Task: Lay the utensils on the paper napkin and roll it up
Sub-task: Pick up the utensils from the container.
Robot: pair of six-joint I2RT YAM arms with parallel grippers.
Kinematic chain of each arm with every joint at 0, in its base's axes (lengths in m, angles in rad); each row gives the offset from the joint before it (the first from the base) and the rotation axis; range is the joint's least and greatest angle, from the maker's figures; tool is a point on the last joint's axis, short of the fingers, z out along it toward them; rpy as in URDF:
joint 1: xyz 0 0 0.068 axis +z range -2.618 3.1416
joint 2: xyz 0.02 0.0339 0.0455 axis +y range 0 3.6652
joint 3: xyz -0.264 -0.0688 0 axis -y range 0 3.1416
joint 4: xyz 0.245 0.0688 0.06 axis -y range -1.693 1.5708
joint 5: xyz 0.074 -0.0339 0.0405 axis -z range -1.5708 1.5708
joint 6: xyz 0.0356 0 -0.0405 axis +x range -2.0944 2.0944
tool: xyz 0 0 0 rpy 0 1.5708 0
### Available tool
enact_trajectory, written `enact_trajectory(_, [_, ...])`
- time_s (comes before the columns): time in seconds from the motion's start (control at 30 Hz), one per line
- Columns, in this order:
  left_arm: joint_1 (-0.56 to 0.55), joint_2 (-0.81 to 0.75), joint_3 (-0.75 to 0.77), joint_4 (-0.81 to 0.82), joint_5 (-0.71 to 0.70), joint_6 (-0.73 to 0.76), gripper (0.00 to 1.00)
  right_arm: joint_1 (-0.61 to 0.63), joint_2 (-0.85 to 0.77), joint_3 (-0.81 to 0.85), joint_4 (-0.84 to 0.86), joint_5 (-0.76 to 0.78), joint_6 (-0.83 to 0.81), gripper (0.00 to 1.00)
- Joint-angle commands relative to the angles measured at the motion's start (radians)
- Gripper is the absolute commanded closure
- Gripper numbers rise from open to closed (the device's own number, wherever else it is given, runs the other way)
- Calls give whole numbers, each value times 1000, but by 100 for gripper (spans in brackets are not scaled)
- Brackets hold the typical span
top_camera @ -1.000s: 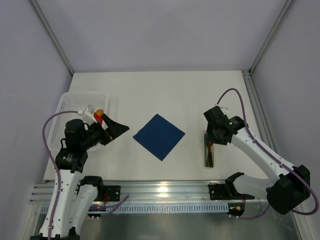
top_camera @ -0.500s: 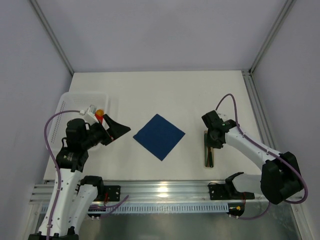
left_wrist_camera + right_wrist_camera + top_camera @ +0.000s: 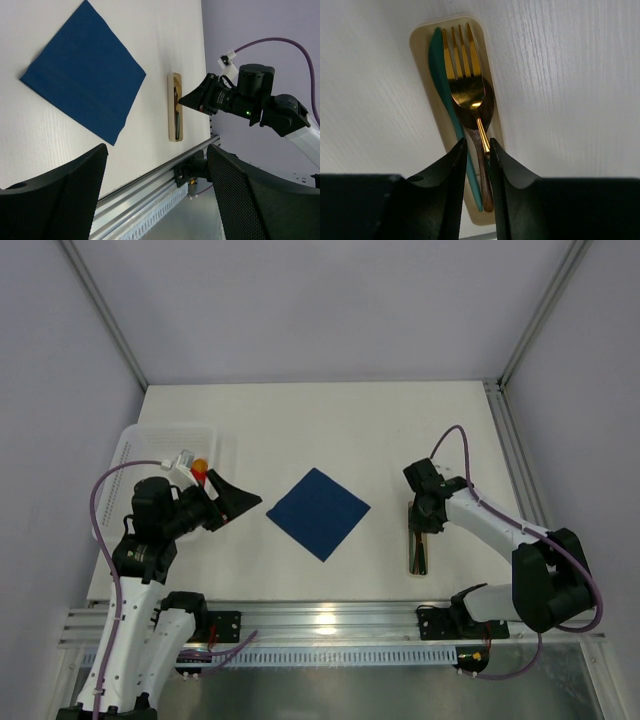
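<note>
The utensils [image 3: 470,100], a gold fork, a brown spoon and a teal knife, lie stacked in a pale beige tray [image 3: 418,40] at the table's right front [image 3: 419,562]. My right gripper [image 3: 477,146] is down over the tray, its jaws narrowed onto the spoon and fork handles; the knife handle runs under the left finger. The paper napkin [image 3: 319,513] lies flat and bare as a navy diamond mid-table, also in the left wrist view [image 3: 85,75]. My left gripper [image 3: 156,150] hangs open and empty left of the napkin [image 3: 235,502].
A white basket [image 3: 140,445] stands at the table's left edge, behind the left arm. A red block with an orange tip [image 3: 199,472] sits in the basket, behind the left wrist. The aluminium rail [image 3: 330,618] runs along the near edge.
My right gripper has come down over the tray and narrowed its jaws around the handles. The left jaws have narrowed slightly; the left arm has hardly moved.
</note>
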Motion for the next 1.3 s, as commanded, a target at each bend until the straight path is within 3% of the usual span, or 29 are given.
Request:
enact_trajectory(0.0, [-5,2,27,31,34,10,18,-16,13,1,49,25,-18,71])
enact_trajectory(0.4, [-5,5,30,34,39,8,19,-44,71,15,95,9,-52,72])
enact_trajectory(1.03, [-5,1,22,33,43,3,19,-43,45,19,80,41,-70,96])
enact_trajectory(1.27, [-5,-1,10,43,49,-7,19,-15,4,45,20,78,-90,96])
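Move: The right hand is low over the container, fingers partly open: the fork's middle is about 1 cm ahead, 1 cm to the right and 2 cm down. Under it lies the spoon, about level with the hand and 1 cm to the right; the knife is some 1 cm ahead and 1 cm left, both 3 cm down. The napkin's middle is roughly 23 cm left, 3 cm ahead. From the idle left hand the fork is about 38 cm right, 3 cm ahead, 22 cm below. The right hand pinches the fork just behind its neck: it eases down and forward, about 2 cm down and 1.5 cm out, drifting a little right, then the nearly downward-pointing fingers close from partly open to almost shut. Having closed, it starts back up, about 1 cm, keeping its hold. ##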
